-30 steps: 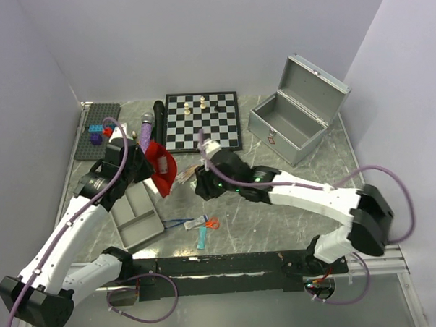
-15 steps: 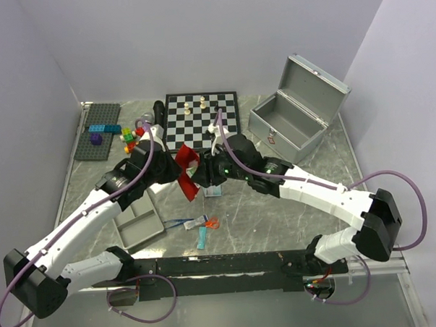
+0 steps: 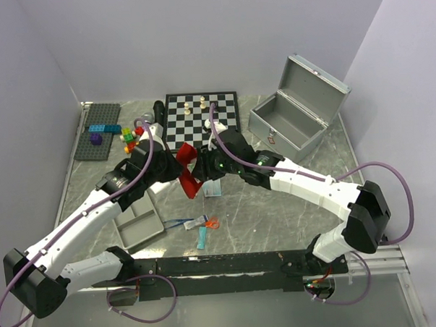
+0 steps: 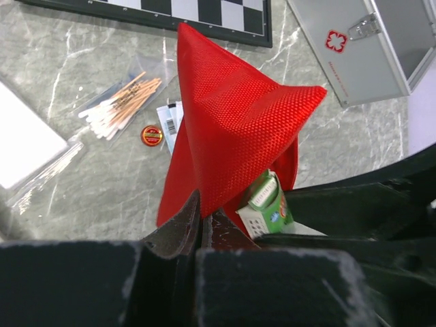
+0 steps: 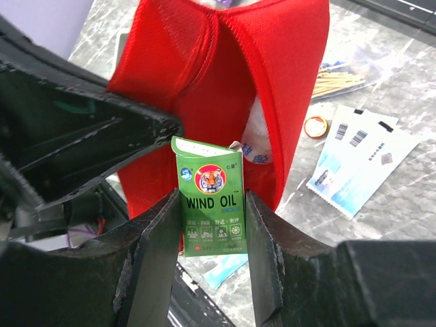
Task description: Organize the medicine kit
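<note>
The medicine kit (image 3: 292, 124), a silver-grey metal case, stands open at the back right, lid up; its red emblem side shows in the left wrist view (image 4: 354, 54). My left gripper (image 3: 171, 169) (image 4: 202, 214) is shut on an edge of a red fabric pouch (image 3: 187, 173) (image 4: 231, 129), held up above the table's middle. My right gripper (image 3: 206, 171) (image 5: 210, 204) is shut on a small green "WIND OIL" box (image 5: 212, 204) (image 4: 267, 204), whose top end is at the pouch's (image 5: 225, 82) open mouth. Something white shows inside the pouch.
A chessboard (image 3: 202, 121) with a few pieces lies behind the grippers. On the table below them lie cotton swabs (image 4: 122, 102), a small red tin (image 4: 151, 135) and blue-white sachets (image 5: 361, 160). A grey divided tray (image 3: 137, 218) sits front left, a brick baseplate (image 3: 97, 129) back left.
My left gripper carried the red pouch right, toward the table's middle, and my right gripper came up to it with the green box. Over the last half second both barely moved.
</note>
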`<control>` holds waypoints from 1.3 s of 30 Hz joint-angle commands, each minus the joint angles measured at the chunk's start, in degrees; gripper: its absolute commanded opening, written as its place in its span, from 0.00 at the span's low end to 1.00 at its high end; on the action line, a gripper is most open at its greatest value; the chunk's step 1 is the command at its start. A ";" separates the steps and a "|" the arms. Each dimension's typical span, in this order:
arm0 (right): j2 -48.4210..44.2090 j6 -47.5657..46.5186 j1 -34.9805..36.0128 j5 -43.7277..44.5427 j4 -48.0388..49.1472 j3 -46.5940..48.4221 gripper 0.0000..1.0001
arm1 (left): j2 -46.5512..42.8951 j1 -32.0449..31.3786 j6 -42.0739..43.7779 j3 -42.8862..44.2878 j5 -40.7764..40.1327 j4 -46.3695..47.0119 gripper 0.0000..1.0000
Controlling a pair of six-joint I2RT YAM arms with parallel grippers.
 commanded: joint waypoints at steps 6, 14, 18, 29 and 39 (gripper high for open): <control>1.96 1.60 -0.22 4.04 3.46 1.87 0.46 | -1.05 -0.53 -2.64 0.26 0.56 4.45 0.01; 1.79 2.13 -0.22 1.50 4.79 1.69 0.64 | -0.96 -0.53 -3.26 -0.44 -0.05 4.89 0.01; 0.04 2.13 -0.14 0.97 3.37 0.56 0.78 | -1.14 -0.53 -2.64 0.08 -1.63 3.93 0.01; -13.85 -1.99 -0.14 8.24 1.01 -1.73 0.82 | -4.65 -0.53 4.30 -2.46 -2.78 7.35 0.01; -11.22 -0.50 -4.61 7.13 2.40 -8.31 0.77 | 2.36 -0.45 1.58 7.53 -11.53 -12.38 0.01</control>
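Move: The open mouth of the red pouch is right at the right hand's fingertips, the pouch's middle about 3 cm to the left, 1 cm ahead and 3 cm below. On the table roughly 18 cm below that hand lie the wipe packets, 10 cm ahead and 4 cm right; the small round tin, 10 cm ahead and 1 cm left; and the swab bag, 13 cm ahead and 3 cm left. From the left hand, the pouch's middle is about 4 cm right, 2 cm ahead and 2 cm down. The right hand, still pinching the green Wind Oil box at the pouch's mouth, eases it about 1 cm forward into the pouch and spreads its fingers to let go, then backs off up and to the right, about 8 cm up and 5 cm right, tilting its fingertips up some 10 degrees and sinking slightly at the end. Meanwhile the left hand stays nearly in place, keeping its pinch on the pouch. ##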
